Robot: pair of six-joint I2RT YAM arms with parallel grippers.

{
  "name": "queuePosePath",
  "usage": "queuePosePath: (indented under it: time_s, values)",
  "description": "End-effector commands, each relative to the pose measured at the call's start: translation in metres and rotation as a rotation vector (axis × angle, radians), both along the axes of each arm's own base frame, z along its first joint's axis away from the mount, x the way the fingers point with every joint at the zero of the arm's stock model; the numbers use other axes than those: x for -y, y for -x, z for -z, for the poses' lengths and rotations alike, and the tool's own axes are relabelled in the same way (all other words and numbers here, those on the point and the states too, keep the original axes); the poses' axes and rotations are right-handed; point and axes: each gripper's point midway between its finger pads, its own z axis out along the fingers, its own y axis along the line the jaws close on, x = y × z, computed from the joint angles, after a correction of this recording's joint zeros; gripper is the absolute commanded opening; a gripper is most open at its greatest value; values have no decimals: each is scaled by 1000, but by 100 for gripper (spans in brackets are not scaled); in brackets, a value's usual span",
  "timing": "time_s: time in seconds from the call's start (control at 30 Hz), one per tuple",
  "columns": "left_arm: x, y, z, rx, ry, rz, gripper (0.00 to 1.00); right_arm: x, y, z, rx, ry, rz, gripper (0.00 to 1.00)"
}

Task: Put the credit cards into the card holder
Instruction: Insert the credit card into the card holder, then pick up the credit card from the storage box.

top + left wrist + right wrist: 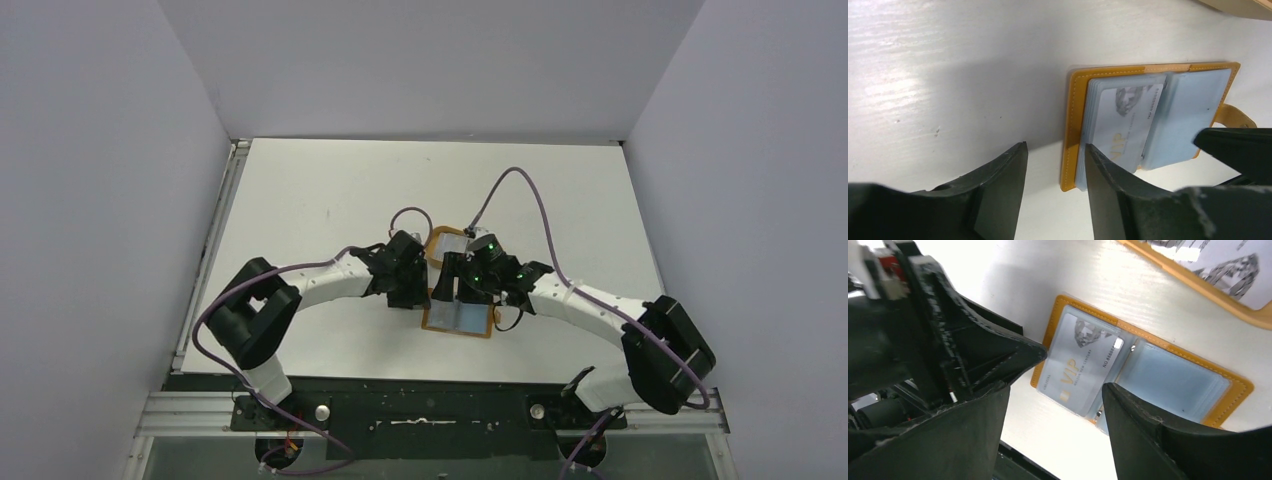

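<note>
The card holder (458, 320) lies open flat on the table between my two grippers; its orange-brown rim (1073, 125) (1083, 307) frames clear pockets. A pale VIP credit card (1125, 125) (1080, 367) sits in its left pocket. Another printed card (1233, 262) lies in the tray behind. My left gripper (1055, 146) (440, 285) is open, straddling the holder's left edge without clamping it. My right gripper (1053, 390) (470, 280) is wide open just above the far edge of the holder, holding nothing. One of its fingers (1238, 150) shows at the right of the left wrist view.
An oval tan-rimmed tray (447, 245) (1198, 286) stands right behind the holder, touching distance from both wrists. The black frame rail (430, 415) runs along the table's near edge. White walls close in the table on three sides.
</note>
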Motion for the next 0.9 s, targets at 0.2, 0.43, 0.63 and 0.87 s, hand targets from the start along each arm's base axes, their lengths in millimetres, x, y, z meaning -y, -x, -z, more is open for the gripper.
queuePosePath:
  time_s: [0.2,0.43,0.63,0.87]
  values:
    - [-28,2,-34,58,-44,-63,65,43,-35,-69,195,100,128,71]
    - [-72,0,-69,199,-43,-188,80,88,-87,-97,274,71,250,75]
    - [-97,0,-87,329,7,-268,97,55,-125,-91,251,-93,269,74]
    - [-109,7,-84,354,26,-292,97,34,-146,-59,211,-39,299,71]
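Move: The open card box lies about 14 cm ahead of the right hand and 5 cm to its right, some 5 cm below. Right under this hand is the open card holder, its middle 1 cm back, 3 cm right and 6 cm down. From the left hand, low by the holder's left edge, the card box is about 14 cm ahead and 11 cm right, roughly level in height; the holder's middle is 1 cm ahead, 9 cm right and 1 cm below. Ending empty beside nothing it holds, the left hand comes clear of the holder's left edge, opening from under half to fully wide, going about 11 cm left and rising some 7 cm, turning counter-clockwise as its fingertips tilt up. The right hand, already open, arcs up and forward-right off the holder towards the card box, about 12 cm forward, then sinks and eases back left over it. ##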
